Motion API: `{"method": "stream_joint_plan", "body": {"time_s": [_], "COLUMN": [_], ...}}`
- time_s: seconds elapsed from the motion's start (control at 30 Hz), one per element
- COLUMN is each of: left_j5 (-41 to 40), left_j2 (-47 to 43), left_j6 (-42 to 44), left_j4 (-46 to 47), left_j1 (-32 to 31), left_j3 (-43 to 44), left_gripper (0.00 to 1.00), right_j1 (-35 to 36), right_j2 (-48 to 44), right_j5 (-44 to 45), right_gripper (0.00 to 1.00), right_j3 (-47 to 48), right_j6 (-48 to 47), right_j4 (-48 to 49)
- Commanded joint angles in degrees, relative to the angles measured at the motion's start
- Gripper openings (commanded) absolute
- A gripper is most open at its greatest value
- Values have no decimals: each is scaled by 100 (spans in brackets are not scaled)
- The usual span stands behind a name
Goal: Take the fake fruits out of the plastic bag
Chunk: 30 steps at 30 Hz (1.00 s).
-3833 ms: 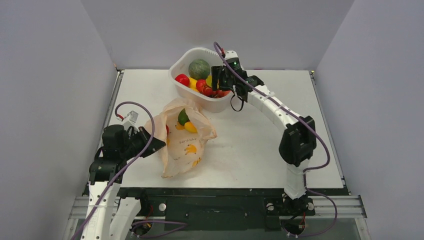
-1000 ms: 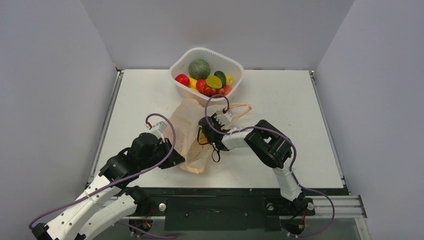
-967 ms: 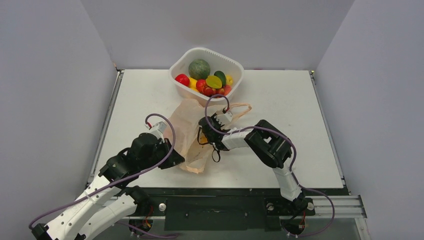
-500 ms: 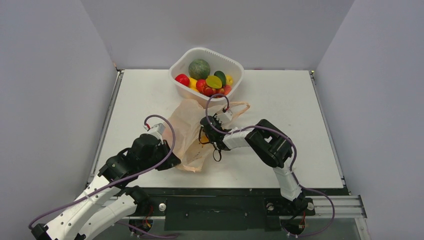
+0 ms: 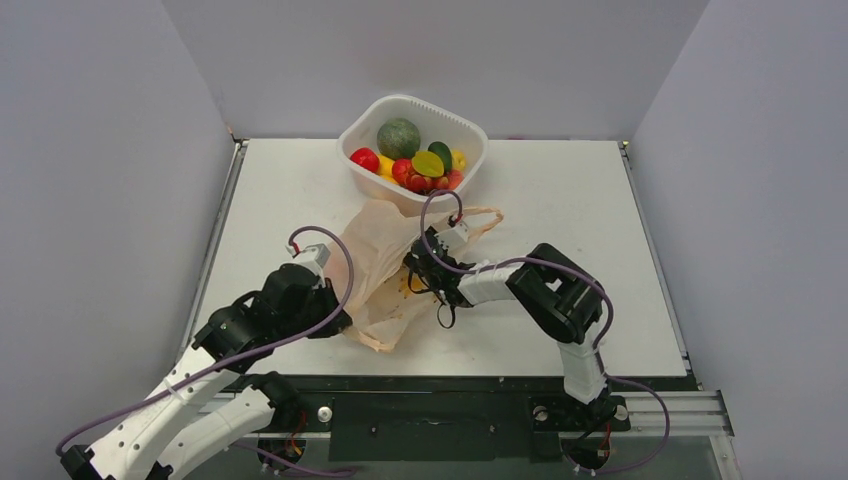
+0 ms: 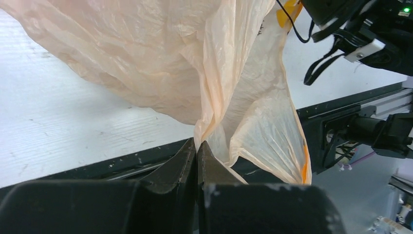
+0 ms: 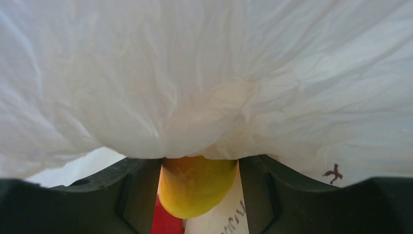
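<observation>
The peach-orange plastic bag (image 5: pixel 378 262) lies crumpled at the table's middle, its handles (image 5: pixel 480 215) toward the white tub. My left gripper (image 5: pixel 337 322) is shut on a fold at the bag's near corner. In the left wrist view the closed tips (image 6: pixel 197 146) pinch the film (image 6: pixel 160 58). My right gripper (image 5: pixel 417 275) reaches into the bag's mouth. In the right wrist view an orange-yellow fake fruit (image 7: pixel 197 187) fills the gap between both fingers (image 7: pixel 131 195), with a red piece (image 7: pixel 165 222) below it. Bag film (image 7: pixel 204 73) drapes over the rest.
A white rounded tub (image 5: pixel 460 125) at the back centre holds a dark-green melon (image 5: pixel 398 137) and several small fruits (image 5: pixel 425 168). Grey walls close in the left, right and back. The black frame rail (image 5: pixel 450 385) runs along the table's near edge.
My right gripper has closed onto the orange-yellow fruit and drawn slightly toward the near right. The left gripper has tugged the bag's near corner a little toward the left.
</observation>
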Motion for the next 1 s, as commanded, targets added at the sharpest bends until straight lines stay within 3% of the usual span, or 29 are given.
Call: {"method": "stream_joint_plan", "body": {"time_s": [0.0, 0.27, 0.63, 0.83, 0.97], "left_j5": [-399, -329, -495, -524, -532], "left_j2": [240, 165, 40, -14, -33], "left_j6": [734, 947, 814, 783, 773], "left_j4": [-273, -19, -25, -16, -14], "left_j1": [-29, -31, -30, -26, -30], "left_j3": [392, 157, 99, 81, 79], "left_gripper": [0, 0, 0, 0, 0], "right_j1": [-40, 35, 254, 272, 289], "right_j2": [-588, -1198, -2297, -2660, -3008], "right_j5": [-382, -1006, -1700, -3611, -4178], "right_gripper": [0, 0, 0, 0, 0], "right_j3": [-207, -747, -1508, -1832, -2056], "right_j6": [-63, -174, -1068, -1678, -2079], "right_j4": [295, 300, -39, 701, 541]}}
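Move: The right hand, inside the bag, already holds the mango; the bag's near rim lies about 21 cm back and 5 cm to its left, 2 cm lower. The white basket stands some 27 cm ahead, at about the hand's height, and the red fruit about 3 cm ahead, 4 cm left and 4 cm below. From the left hand, which holds the bag's edge, that rim is 2 cm ahead, 7 cm right and 13 cm down. Keeping its grip, the right hand draws the mango back about 15 cm towards the bag's mouth, rising, turning counter-clockwise. ##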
